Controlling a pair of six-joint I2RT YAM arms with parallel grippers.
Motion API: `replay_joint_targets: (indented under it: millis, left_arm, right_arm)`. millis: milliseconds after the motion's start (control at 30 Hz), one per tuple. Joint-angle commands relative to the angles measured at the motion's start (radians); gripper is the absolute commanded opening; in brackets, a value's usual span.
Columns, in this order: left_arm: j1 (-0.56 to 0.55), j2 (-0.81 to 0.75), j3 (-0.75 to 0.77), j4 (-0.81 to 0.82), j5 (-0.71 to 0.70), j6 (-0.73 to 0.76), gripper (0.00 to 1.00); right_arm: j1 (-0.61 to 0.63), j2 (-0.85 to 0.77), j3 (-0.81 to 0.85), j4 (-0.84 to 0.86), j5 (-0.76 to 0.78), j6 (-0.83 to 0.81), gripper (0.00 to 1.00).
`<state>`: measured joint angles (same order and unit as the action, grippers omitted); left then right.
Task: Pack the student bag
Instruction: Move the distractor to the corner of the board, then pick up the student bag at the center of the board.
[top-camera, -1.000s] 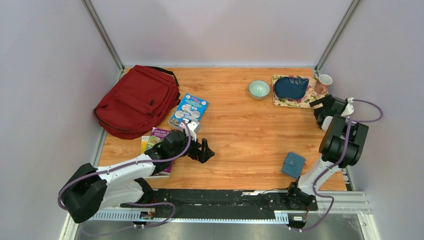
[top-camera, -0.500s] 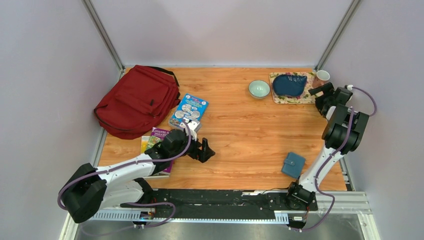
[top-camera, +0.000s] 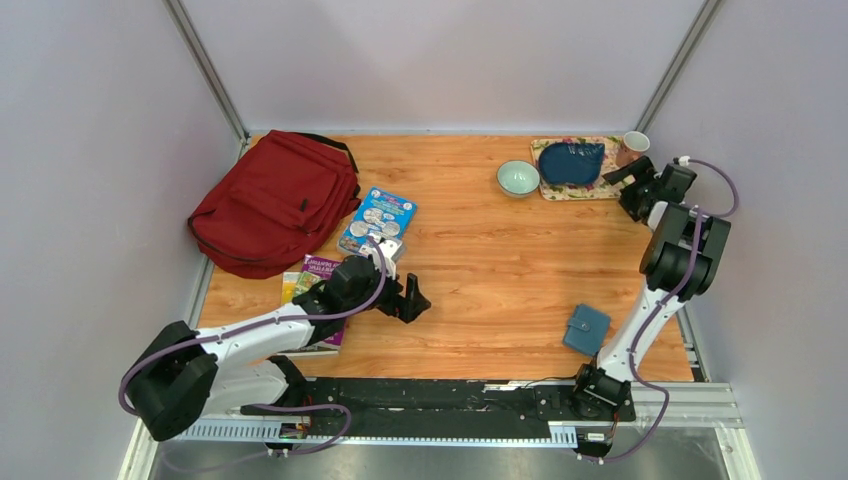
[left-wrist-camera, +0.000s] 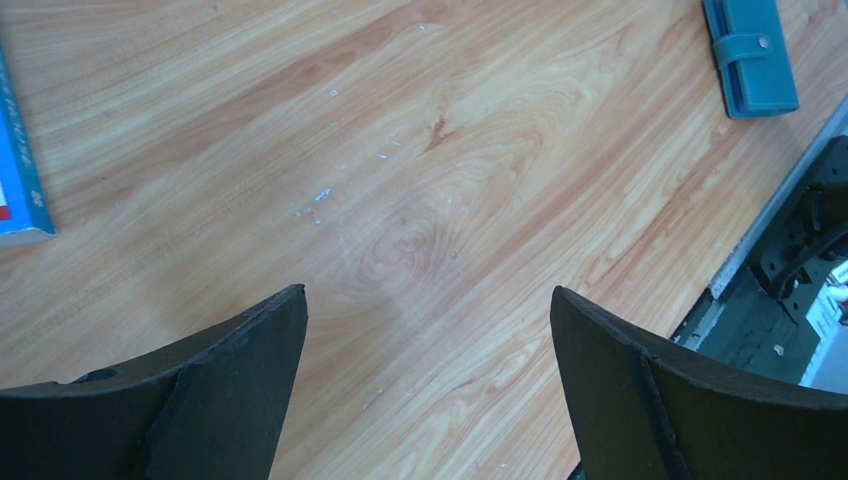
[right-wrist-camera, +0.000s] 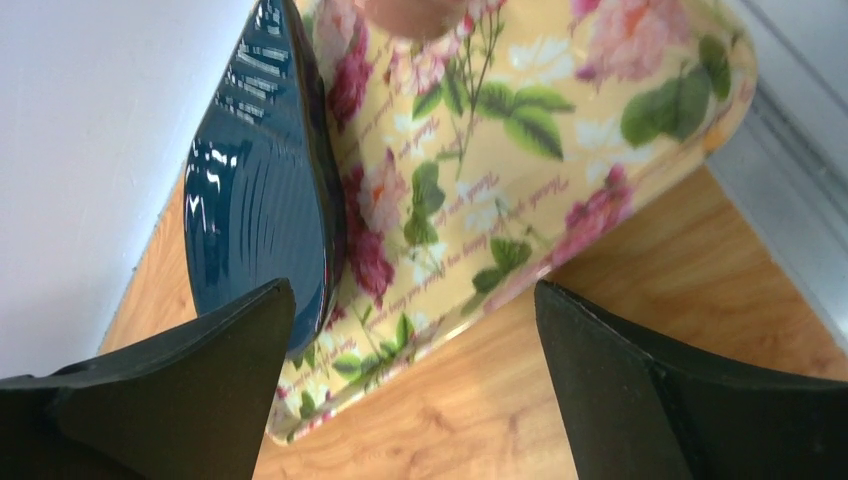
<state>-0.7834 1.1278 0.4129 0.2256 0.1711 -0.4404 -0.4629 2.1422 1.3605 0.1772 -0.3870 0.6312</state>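
Note:
The student bag (top-camera: 275, 200), a big dark red backpack, lies at the far left of the table with its zippers shut. A blue book (top-camera: 378, 220) lies beside it, its edge showing in the left wrist view (left-wrist-camera: 15, 170). A purple and green book (top-camera: 312, 275) lies partly under my left arm. My left gripper (top-camera: 413, 299) hovers open over bare wood (left-wrist-camera: 425, 295), right of both books. My right gripper (top-camera: 622, 190) is open at the far right. Its jaws straddle the near edge of a floral tray (right-wrist-camera: 540, 170) and grip nothing (right-wrist-camera: 412, 285).
The floral tray (top-camera: 580, 192) carries a dark blue plate (top-camera: 570, 162) (right-wrist-camera: 260, 200) and a cup (top-camera: 632, 148), close to the back wall. A pale green bowl (top-camera: 518, 178) stands left of it. A small blue wallet (top-camera: 587, 329) (left-wrist-camera: 750, 55) lies near the right arm's base.
My right gripper has swung toward the back wall, and the tray with its plate and cup has shifted back and left with it. The left arm has barely moved.

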Motion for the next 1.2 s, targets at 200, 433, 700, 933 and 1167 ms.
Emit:
replay_joint_targets:
  millis: [200,433,700,933,1167]
  left_arm:
    - [0.029,-0.089,0.211,-0.211,-0.320,0.193,0.99]
    - [0.399,-0.193,0.245,-0.361,-0.450,0.103,0.99]
    - [0.858,-0.272,0.113,-0.454,-0.415,-0.098,0.99]
    - [1.196,-0.195,0.051,-0.385,-0.205,-0.153,0.99]
    - [1.251,-0.033,0.024,-0.230,-0.125,-0.198,0.99]
  right_arm:
    - [0.006,-0.257,-0.273,0.018,0.060,-0.027,1.00]
    - [0.006,-0.404,-0.411,-0.007,-0.013,-0.007,1.00]
    - [0.023,-0.556,-0.557,0.002,-0.110,0.028,1.00]
    - [0.087,-0.775,-0.643,-0.068,-0.161,-0.016,1.00]
    - [0.099,-0.886,-0.678,-0.076,-0.222,-0.021,1.00]
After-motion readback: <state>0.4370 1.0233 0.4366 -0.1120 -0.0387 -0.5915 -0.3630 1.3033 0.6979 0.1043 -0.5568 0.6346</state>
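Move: The red backpack's middle is about 41 cm left and 25 cm ahead of my left hand, some 3 cm lower. The purple book lies about 25 cm left and 2 cm ahead, the blue book 12 cm left and 22 cm ahead, both roughly 7 cm below. From my right hand the floral board's middle is 8 cm ahead and 8 cm left, 3 cm lower; the plate is 9 cm ahead, 14 cm left, the mug 11 cm ahead, 4 cm right. I swing my left hand some 37 cm left to the backpack's near side, first forward and rising about 9 cm over the far end of the purple book, then drawing back a little and sinking, the wrist turning some 85 degrees counter-clockwise. Meanwhile my right hand draws back off the board's front edge, 15 cm back and 14 cm left, then climbing about 9 cm. Both grippers stay open. ##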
